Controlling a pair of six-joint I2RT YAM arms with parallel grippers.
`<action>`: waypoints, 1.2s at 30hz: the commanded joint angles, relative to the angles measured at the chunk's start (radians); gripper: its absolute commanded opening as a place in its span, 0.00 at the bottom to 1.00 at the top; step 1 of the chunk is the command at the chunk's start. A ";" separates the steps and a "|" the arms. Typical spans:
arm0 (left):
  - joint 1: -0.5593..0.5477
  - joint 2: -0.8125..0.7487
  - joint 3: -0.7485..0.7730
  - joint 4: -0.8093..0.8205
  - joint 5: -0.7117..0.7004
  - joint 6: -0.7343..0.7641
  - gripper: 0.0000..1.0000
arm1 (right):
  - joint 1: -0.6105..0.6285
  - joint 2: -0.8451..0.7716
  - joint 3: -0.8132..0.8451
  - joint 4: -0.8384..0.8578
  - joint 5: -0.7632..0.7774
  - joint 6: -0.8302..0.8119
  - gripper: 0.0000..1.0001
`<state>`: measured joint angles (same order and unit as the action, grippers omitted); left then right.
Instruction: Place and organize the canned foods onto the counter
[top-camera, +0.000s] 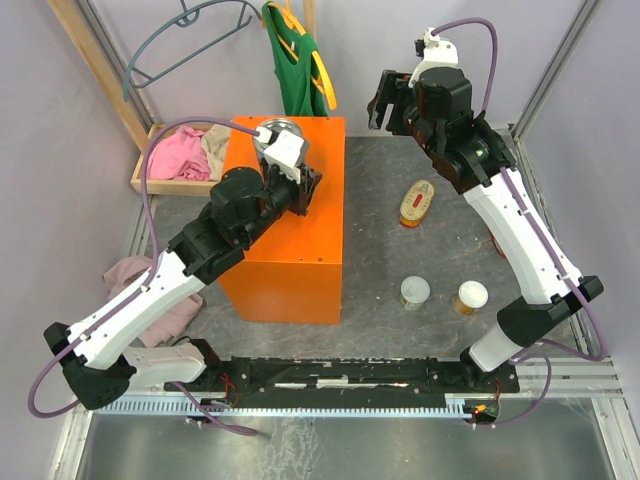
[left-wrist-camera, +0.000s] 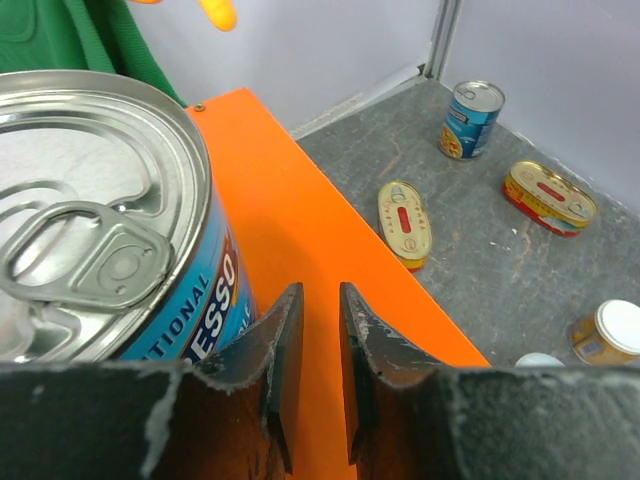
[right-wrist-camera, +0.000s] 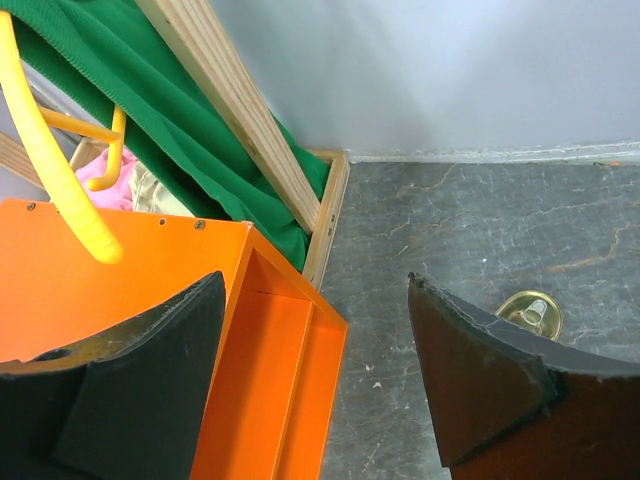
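Observation:
A tall blue-labelled can with a silver pull-tab top stands upright on the orange counter, at its back left corner. My left gripper is shut just right of that can, over the counter top, with nothing between its fingers. On the grey floor lie a second blue can, two oval yellow-red tins and two white-lidded cans. One oval tin lies right of the counter. My right gripper hangs open and empty above the floor right of the counter.
A wooden tray of pink and beige clothes sits left of the counter. A green garment hangs on a yellow hanger from a wooden frame. A pink cloth lies by my left arm. Grey walls close the back and sides.

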<state>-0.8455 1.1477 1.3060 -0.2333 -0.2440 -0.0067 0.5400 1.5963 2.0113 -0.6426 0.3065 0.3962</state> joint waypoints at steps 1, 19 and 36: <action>0.050 0.004 0.055 0.071 -0.022 -0.037 0.28 | -0.005 -0.038 0.006 0.050 -0.019 0.003 0.82; 0.198 0.082 0.122 0.087 0.065 -0.101 0.28 | -0.005 -0.022 0.030 0.046 -0.044 0.005 0.81; 0.335 0.130 0.160 0.086 0.210 -0.145 0.28 | -0.010 -0.014 0.032 0.031 -0.017 -0.003 0.83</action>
<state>-0.5468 1.2667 1.4162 -0.1993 -0.0700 -0.1101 0.5381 1.5963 2.0113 -0.6434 0.2707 0.3965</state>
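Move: The can on the orange counter stands tight beside the left hand's fingers, its middle about 6 cm ahead, 5 cm left and some 2 cm lower. The counter's far left corner lies roughly 17 cm ahead and 18 cm left, 7 cm below; the hanging green garment is some 24 cm ahead and 2 cm left, a little higher. From the right hand the can is about 20 cm left, 6 cm back and 7 cm lower. With the outer side of its left finger still against the can, the left hand pushes the can along the counter top, going forward about 8 cm and left about 5 cm, towards the far left corner. It turns a little counter-clockwise, under 10 degrees; the fingers keep their narrow gap and grip nothing. ##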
